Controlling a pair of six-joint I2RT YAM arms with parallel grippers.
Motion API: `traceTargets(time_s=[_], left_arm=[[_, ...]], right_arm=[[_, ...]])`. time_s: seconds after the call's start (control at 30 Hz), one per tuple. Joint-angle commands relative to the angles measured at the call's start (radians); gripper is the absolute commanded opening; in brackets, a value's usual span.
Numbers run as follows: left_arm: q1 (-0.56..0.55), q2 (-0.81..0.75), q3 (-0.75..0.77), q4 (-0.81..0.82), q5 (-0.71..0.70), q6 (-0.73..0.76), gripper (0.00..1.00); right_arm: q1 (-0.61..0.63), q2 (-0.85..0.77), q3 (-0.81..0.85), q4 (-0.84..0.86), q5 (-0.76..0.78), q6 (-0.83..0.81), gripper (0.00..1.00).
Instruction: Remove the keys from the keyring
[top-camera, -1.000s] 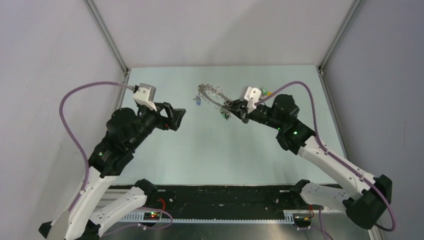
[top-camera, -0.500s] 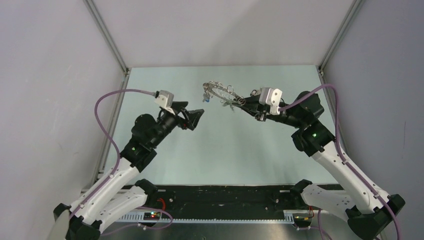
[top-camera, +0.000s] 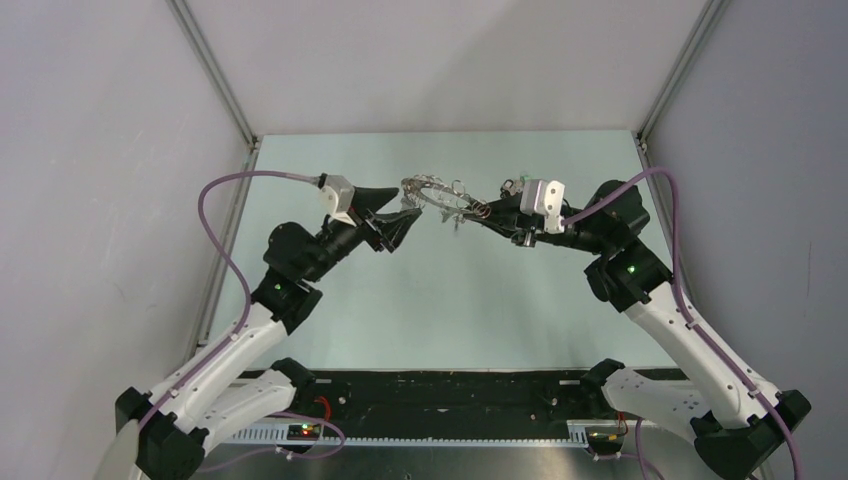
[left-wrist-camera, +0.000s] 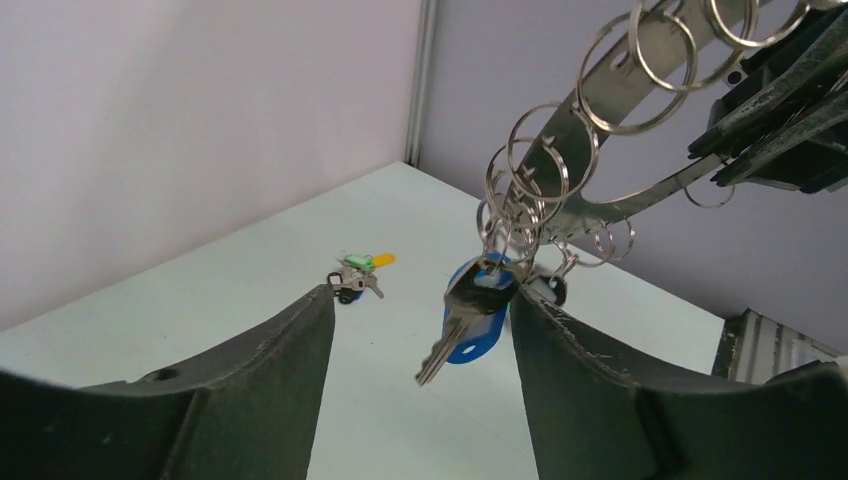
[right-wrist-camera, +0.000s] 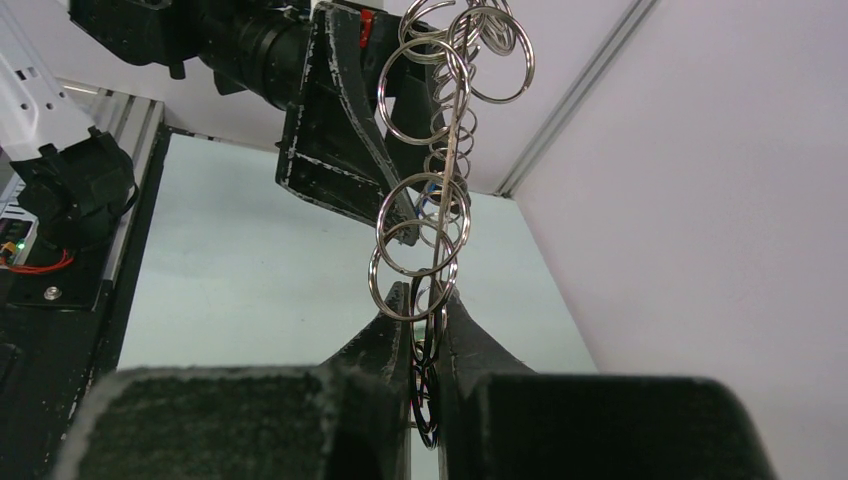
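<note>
My right gripper (top-camera: 482, 212) is shut on the keyring (top-camera: 436, 191) and holds it in the air over the far middle of the table. In the right wrist view the keyring (right-wrist-camera: 443, 150), a thin metal band strung with several small split rings, rises from the closed gripper (right-wrist-camera: 427, 297). My left gripper (top-camera: 408, 215) is open at the ring's left end. In the left wrist view a silver key with a blue head (left-wrist-camera: 468, 322) hangs from the keyring (left-wrist-camera: 590, 140) between the open gripper's (left-wrist-camera: 420, 300) fingers, close to the right finger (left-wrist-camera: 585, 370).
A small clump of loose keys with green and yellow heads (left-wrist-camera: 353, 273) lies on the pale green table (top-camera: 450, 300) beyond the left gripper. Grey walls and metal corner posts (top-camera: 215, 80) close in the far side. The arm bases stand along the near edge.
The left arm has reached forward and right until its open jaws sit around the hanging key. The right gripper has lifted the keyring and now holds it nearly still.
</note>
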Motion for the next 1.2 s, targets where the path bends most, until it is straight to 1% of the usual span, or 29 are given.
traceTargets(time_s=[0.0,0.1,0.17,0.3,0.37,0.43,0.47,0.5,0.53,0.6,0.67,0.8,0.97,1.03,1.17], left_arm=[[-0.007,0.009,0.047,0.061,0.036,0.028,0.66],[-0.007,0.010,0.049,0.060,0.038,0.024,0.55],[-0.008,0.008,0.051,0.060,0.042,0.020,0.52],[-0.008,0.011,0.048,0.061,0.046,0.009,0.51],[-0.008,0.016,0.047,0.060,0.047,0.005,0.47],[-0.008,0.019,0.046,0.059,0.055,0.002,0.40],[-0.008,0.020,0.047,0.060,0.060,0.001,0.33],[-0.007,0.020,0.047,0.059,0.062,0.000,0.28],[-0.008,0.014,0.047,0.057,0.054,0.000,0.16],[-0.007,-0.004,0.040,0.043,0.011,-0.004,0.02],[-0.009,-0.027,0.040,0.008,-0.047,-0.008,0.00],[-0.008,-0.045,0.118,-0.203,-0.146,0.019,0.00],[-0.009,-0.034,0.255,-0.482,-0.185,0.063,0.00],[-0.009,-0.033,0.291,-0.557,-0.207,0.090,0.00],[-0.012,-0.050,0.320,-0.610,-0.239,0.152,0.00]], right_arm=[[-0.007,-0.006,0.060,0.054,-0.038,0.002,0.00],[-0.007,-0.007,0.060,0.058,-0.043,0.010,0.00],[-0.008,-0.008,0.060,0.061,-0.045,0.014,0.00],[-0.011,-0.010,0.060,0.066,-0.038,0.017,0.00],[-0.013,-0.010,0.060,0.069,-0.035,0.019,0.00],[-0.014,-0.012,0.060,0.067,-0.036,0.020,0.00],[-0.016,-0.015,0.060,0.066,-0.036,0.021,0.00],[-0.017,-0.015,0.059,0.066,-0.032,0.021,0.00],[-0.017,-0.017,0.059,0.065,-0.029,0.022,0.00],[-0.020,-0.019,0.058,0.059,-0.011,0.021,0.00],[-0.021,-0.022,0.058,0.035,0.010,0.016,0.00],[-0.023,-0.027,0.018,-0.002,0.052,0.017,0.00],[-0.024,-0.050,-0.098,0.106,0.073,0.090,0.00],[-0.023,-0.053,-0.137,0.127,0.077,0.117,0.00],[-0.022,-0.056,-0.208,0.176,0.062,0.151,0.00]])
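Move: The blue-tagged key already hangs between the left hand's open fingers, only about 1 cm back and 2 cm right of its hand point, at its height. The keyring's hoop is centred some 8 cm to the right of the left hand and a few centimetres higher. The right gripper pinching the hoop's far side is roughly 14 cm right of the left hand, 3 cm back and 5 cm above. From the right hand that key lies about 12 cm left, 3 cm ahead and 5 cm below. The blue tag and its key are pinched as the left fingers close from wide open, the hand almost still. The left hand then draws them left, away from the hoop, about 3 cm, bobbing up a little and back down while tilting some 15 degrees. The right hand keeps its pinch on the hoop and at the end sinks about 4 cm. ##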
